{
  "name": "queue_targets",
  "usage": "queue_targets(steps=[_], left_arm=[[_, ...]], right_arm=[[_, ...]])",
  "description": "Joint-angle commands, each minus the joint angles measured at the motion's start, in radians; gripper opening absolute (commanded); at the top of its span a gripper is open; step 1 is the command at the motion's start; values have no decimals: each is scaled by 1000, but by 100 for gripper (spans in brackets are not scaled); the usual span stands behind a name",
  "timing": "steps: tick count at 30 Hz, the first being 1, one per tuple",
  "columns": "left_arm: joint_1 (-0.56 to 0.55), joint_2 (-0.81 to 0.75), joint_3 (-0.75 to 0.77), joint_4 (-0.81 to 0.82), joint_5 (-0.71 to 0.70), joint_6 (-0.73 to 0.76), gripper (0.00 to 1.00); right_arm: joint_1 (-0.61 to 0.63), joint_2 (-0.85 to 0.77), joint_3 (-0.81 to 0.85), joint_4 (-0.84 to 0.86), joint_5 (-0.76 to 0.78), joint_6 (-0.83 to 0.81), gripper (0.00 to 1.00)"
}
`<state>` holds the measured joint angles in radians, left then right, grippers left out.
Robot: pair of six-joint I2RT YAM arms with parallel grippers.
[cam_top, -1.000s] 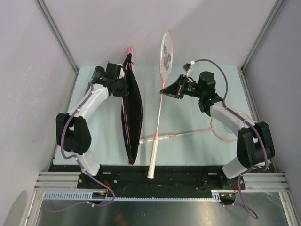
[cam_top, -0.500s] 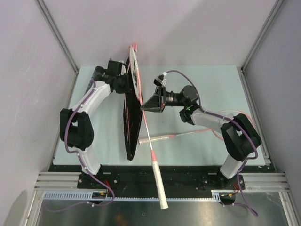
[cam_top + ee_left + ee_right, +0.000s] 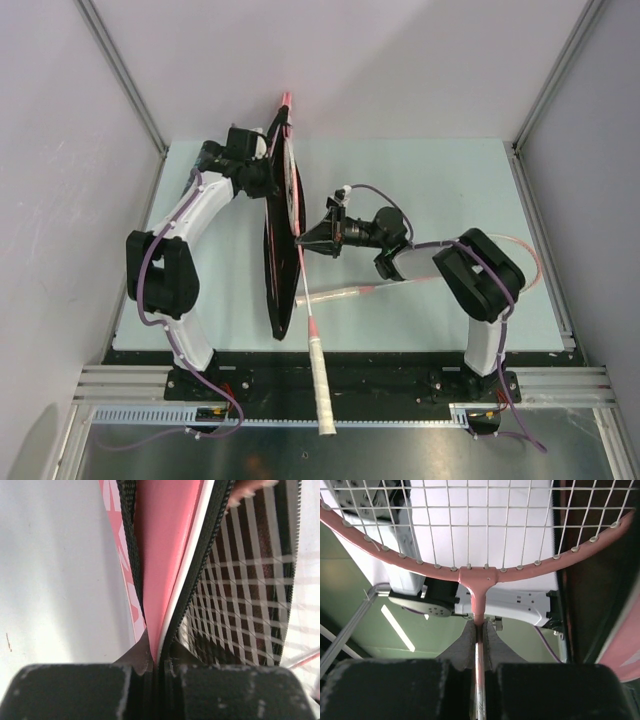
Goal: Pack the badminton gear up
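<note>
The pink racket bag (image 3: pixel 280 285) stands on edge, its black inside showing through the open mouth. My left gripper (image 3: pixel 272 172) is shut on the bag's pink zipped edge (image 3: pixel 165 555), holding that side up. One pink-framed racket (image 3: pixel 318 380) is pinched at its shaft by my shut right gripper (image 3: pixel 303 241), just below the head. The racket's head (image 3: pixel 475 572) sits in the bag's mouth, its strings (image 3: pixel 245 590) beside the zip. The white handle sticks out over the table's near edge. A second racket (image 3: pixel 350 291) lies flat on the table, its head partly hidden under my right arm.
The pale green table (image 3: pixel 430 180) is walled by grey panels on three sides. My right arm (image 3: pixel 480 280) is stretched leftward across the second racket. The left arm's white link (image 3: pixel 505 605) fills the background behind the held racket.
My right gripper has carried the racket leftward and swung it, so the head went from the far middle of the table into the bag's mouth. The left gripper shifted the bag edge slightly sideways.
</note>
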<state>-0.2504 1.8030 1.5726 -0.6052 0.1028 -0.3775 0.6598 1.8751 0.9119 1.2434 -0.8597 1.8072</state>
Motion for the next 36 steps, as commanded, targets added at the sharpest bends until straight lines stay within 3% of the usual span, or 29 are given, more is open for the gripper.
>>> queue_targets(steps=[1, 9, 24, 28, 31, 33, 36], left_arm=[[5, -53, -5, 68, 72, -21, 0], [3, -86, -71, 99, 123, -20, 0], [-12, -159, -209, 150, 190, -17, 0], [-15, -157, -218, 160, 196, -14, 0], [-15, -159, -229, 166, 192, -15, 1], [-15, -163, -235, 168, 183, -15, 1], [-15, -171, -237, 170, 160, -8, 0]], right_arm=[[-15, 96, 47, 122, 53, 75, 0], [-23, 160, 160, -51, 90, -42, 0], [-91, 309, 648, -758, 160, -525, 0], [-98, 360, 781, -925, 163, -609, 6], [-114, 357, 818, -1048, 243, -649, 6], [-118, 349, 802, -1041, 246, -599, 2], [-108, 320, 780, -1070, 246, -598, 5]])
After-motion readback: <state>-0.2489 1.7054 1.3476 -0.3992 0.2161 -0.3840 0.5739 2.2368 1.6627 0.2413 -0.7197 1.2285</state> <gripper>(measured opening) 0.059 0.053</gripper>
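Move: The right gripper, already closed on the racket's shaft just below its head, has the bag's open mouth beside the left gripper about 17 cm ahead, 5 cm to its left and 8 cm lower. The second racket's handle lies on the table some 25 cm below it, about 6 cm to its right and 1 cm ahead. The shuttlecock tube is roughly 30 cm ahead and 36 cm left. From the left gripper, clamped on the bag's edge, that mouth is about 3 cm back and 3 cm right, level with it. Keep the right gripper shut on the racket and drive it forward about 17 cm along the bag's mouth, dipping first, ending some 8 cm lower and 5 cm farther left beside the left gripper, while tipping the left-pointing fingers down some 25 degrees. Keep the left gripper pinching the bag's edge, easing it back about 2 cm and slightly right towards the racket. ##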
